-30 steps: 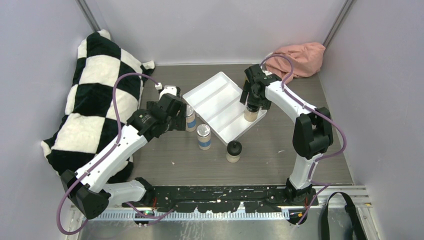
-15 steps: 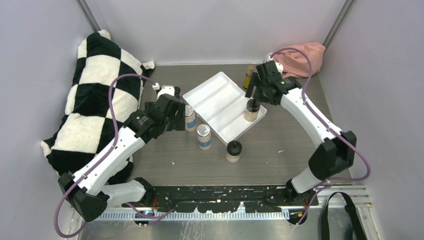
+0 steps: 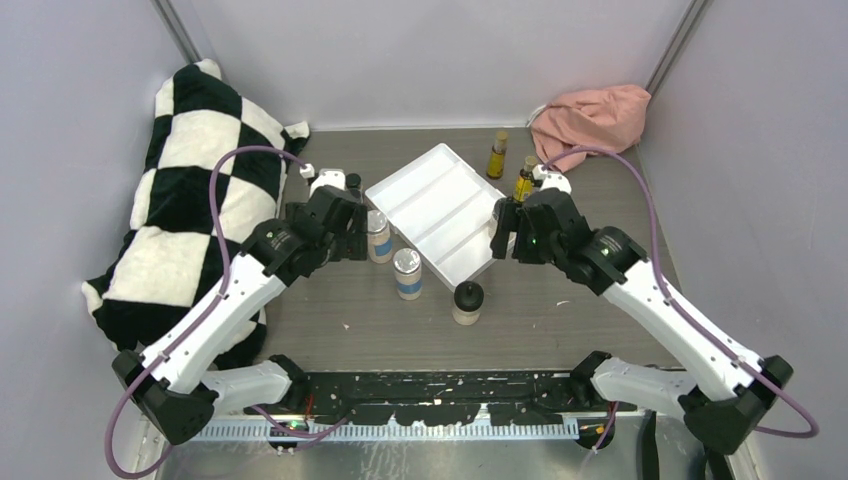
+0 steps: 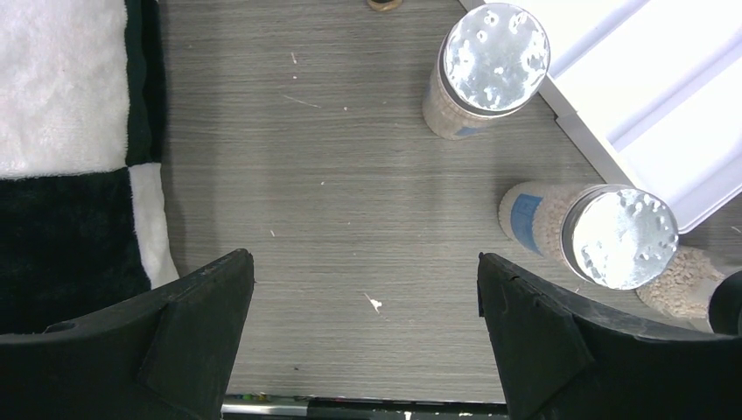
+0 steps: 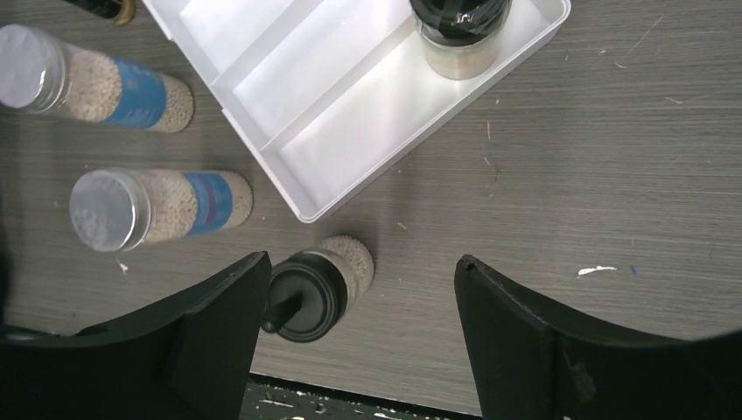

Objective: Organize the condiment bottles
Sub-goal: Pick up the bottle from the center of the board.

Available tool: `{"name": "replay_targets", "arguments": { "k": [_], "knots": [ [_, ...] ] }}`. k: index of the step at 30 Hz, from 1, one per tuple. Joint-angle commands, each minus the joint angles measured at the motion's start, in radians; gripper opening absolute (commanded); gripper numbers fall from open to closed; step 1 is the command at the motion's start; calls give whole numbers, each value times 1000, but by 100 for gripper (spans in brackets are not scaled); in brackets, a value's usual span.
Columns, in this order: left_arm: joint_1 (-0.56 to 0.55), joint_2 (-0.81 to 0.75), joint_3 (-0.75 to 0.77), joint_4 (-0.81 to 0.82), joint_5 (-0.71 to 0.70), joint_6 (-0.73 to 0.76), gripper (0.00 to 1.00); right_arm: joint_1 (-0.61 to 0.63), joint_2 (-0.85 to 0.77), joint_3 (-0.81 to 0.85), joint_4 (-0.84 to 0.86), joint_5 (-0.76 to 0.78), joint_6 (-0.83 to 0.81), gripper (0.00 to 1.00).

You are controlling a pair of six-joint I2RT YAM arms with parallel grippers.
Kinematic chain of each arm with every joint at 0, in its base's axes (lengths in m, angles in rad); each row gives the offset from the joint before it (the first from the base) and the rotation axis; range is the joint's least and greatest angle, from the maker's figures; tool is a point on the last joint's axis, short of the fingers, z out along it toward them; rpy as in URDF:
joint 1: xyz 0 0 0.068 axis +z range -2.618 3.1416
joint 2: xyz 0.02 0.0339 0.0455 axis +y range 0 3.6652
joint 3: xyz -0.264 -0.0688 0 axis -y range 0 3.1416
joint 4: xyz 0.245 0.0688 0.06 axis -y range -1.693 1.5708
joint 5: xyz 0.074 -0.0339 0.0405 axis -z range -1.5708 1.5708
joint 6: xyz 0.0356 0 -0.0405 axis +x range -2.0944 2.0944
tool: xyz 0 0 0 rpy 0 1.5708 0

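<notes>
A white tray (image 3: pixel 430 195) lies mid-table. Two silver-lidded blue-labelled jars (image 3: pixel 378 236) (image 3: pixel 407 273) stand left of it, and a tan black-capped jar (image 3: pixel 467 302) stands in front. My left gripper (image 4: pixel 363 271) is open and empty over bare table, left of the silver jars (image 4: pixel 494 57) (image 4: pixel 617 236). My right gripper (image 5: pixel 360 262) is open and empty above the front tan jar (image 5: pixel 319 289), which is near its left finger. The second tan jar (image 5: pixel 459 35) stands in the tray's corner. Two slim amber bottles (image 3: pixel 497 155) (image 3: pixel 525 178) stand behind the tray. A small dark bottle (image 5: pixel 105 7) shows at the edge.
A black-and-white checked pillow (image 3: pixel 190 200) fills the left side. A pink cloth (image 3: pixel 595 115) lies in the back right corner. Grey walls close in the table on three sides.
My right gripper rose away from the tan jar in the tray and drew back toward the near side, its arm swinging right. The amber bottles came into view. The left arm barely moved.
</notes>
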Motion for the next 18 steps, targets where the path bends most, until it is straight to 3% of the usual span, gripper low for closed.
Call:
{"name": "replay_targets", "arguments": {
  "k": [1,18],
  "knots": [
    [-3,-11,49,-7,-7,2,100,28,-109,-42,9,-8,14,81],
    [-3,-61,23,95,53,3,99,70,-275,-247,44,-124,-90,79]
  ]
}}
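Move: The black-capped bottle in front of the tray stands about 3 cm back from the right hand, 4 cm to its left and 15 cm below. The bottle already in the tray is about 15 cm ahead and 2 cm right of that hand; the nearer silver-lidded jar is roughly 1 cm ahead and 13 cm left. From the left hand, the black-capped bottle lies some 18 cm right, 3 cm back and 15 cm below. Keep drawing the open, empty right gripper back from the tray, about 5 cm, beside the black-capped bottle at the front; let it rise a touch first, then sink about 3 cm while turning some 10 degrees counter-clockwise. Keep its fingers wide and touch nothing yet. Raise the open left gripper about 2 cm. ##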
